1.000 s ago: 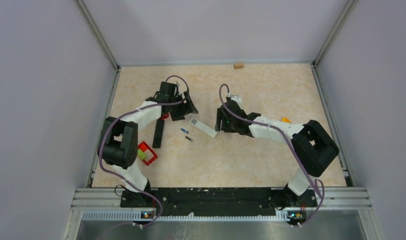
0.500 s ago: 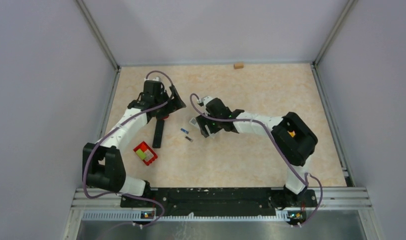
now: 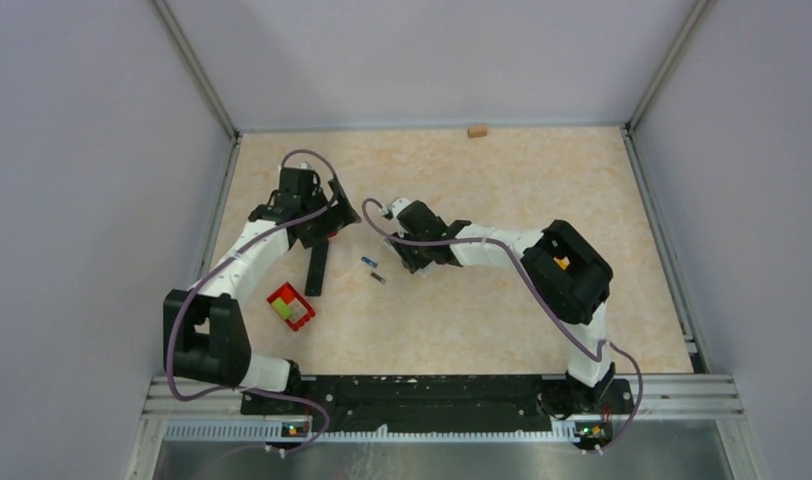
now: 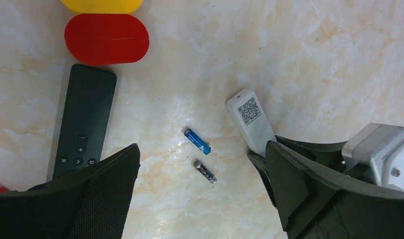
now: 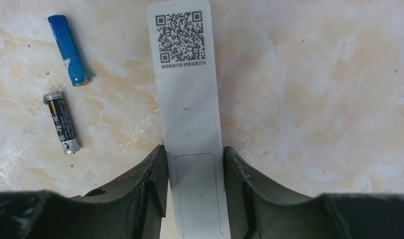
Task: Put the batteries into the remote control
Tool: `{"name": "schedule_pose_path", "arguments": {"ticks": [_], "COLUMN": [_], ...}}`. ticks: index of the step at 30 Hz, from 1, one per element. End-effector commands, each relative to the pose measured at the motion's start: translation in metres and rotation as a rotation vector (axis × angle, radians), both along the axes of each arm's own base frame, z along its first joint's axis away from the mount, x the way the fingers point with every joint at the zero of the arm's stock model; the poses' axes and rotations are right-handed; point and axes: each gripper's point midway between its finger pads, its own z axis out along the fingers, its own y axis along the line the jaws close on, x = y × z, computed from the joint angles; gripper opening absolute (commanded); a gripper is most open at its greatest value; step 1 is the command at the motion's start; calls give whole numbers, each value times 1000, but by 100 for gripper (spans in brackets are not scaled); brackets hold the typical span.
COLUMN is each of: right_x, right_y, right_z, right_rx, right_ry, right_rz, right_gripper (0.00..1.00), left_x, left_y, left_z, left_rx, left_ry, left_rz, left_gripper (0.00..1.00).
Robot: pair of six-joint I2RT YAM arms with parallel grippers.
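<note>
The white remote control (image 5: 187,94) lies back-side up on the table, QR code at its far end and battery cover outline between my fingers. My right gripper (image 5: 194,152) (image 3: 414,255) is shut on its sides. Left of it lie two batteries: a blue one (image 5: 69,50) (image 4: 197,141) (image 3: 367,262) and a dark one (image 5: 62,122) (image 4: 205,172) (image 3: 378,276), a short gap apart. My left gripper (image 4: 201,154) (image 3: 327,215) hangs wide open above them, holding nothing. The remote (image 4: 252,122) also shows in the left wrist view, its near end under my right gripper.
A black remote (image 4: 85,119) (image 3: 317,268) lies left of the batteries. Beyond its far end sit a red capsule shape (image 4: 106,39) and a yellow one (image 4: 101,5). A red box (image 3: 290,306) sits near the left arm. A small wooden block (image 3: 476,130) rests by the back wall.
My right gripper has moved left along the white remote and closed on its sides. My left gripper has moved left and up and opened wide.
</note>
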Motion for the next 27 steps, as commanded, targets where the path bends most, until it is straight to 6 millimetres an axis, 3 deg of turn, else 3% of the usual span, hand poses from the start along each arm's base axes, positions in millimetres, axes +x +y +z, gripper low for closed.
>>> {"name": "schedule_pose_path", "arguments": {"ticks": [1, 5, 9, 15, 19, 24, 27], "right_x": [19, 31, 40, 30, 24, 17, 15], "right_y": [-23, -64, -128, -201, -229, -242, -243], "right_z": [16, 28, 31, 21, 10, 3, 5], "right_rx": [-29, -23, -9, -7, 10, 18, 23], "right_ry": [-78, -88, -77, -43, -1, 22, 23], "right_rz": [-149, -346, -607, -834, -914, -949, -954], "right_gripper": [31, 30, 29, 29, 29, 30, 41], "left_x": [-4, -10, -15, -23, -27, -28, -31], "left_y": [10, 18, 36, 62, 72, 76, 78], "left_z": [4, -12, -33, -56, -72, -100, -114], "left_rx": [11, 41, 120, 237, 273, 291, 315], "left_ry": [-20, 16, 62, 105, 154, 242, 286], "left_rz": [36, 72, 141, 234, 282, 293, 278], "left_gripper": [99, 99, 99, 99, 99, 99, 95]}}
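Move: From the left hand, the black remote's middle is about 10 cm left, 4 cm back and 12 cm below; the red-and-yellow piece is 7 cm ahead and 8 cm left, the red tray 14 cm back and 17 cm left. The right hand holds the white remote, bound for clear table 23 cm right and 2 cm ahead; the yellow triangle is 40 cm right, 1 cm ahead, the blue battery 11 cm left, level, the dark battery 8 cm left, 4 cm back. The right hand keeps its pinch on the white remote and sweeps it level to the right, about 23 cm away from the two batteries, turning some 50 degrees clockwise before easing to a stop short of the yellow triangle. Meanwhile the left hand, fingers staying wide open, sinks about 10 cm while going 7 cm left and a little back, down towards the black remote, its wrist rolling left side up, tipping down and turning slightly counter-clockwise. ##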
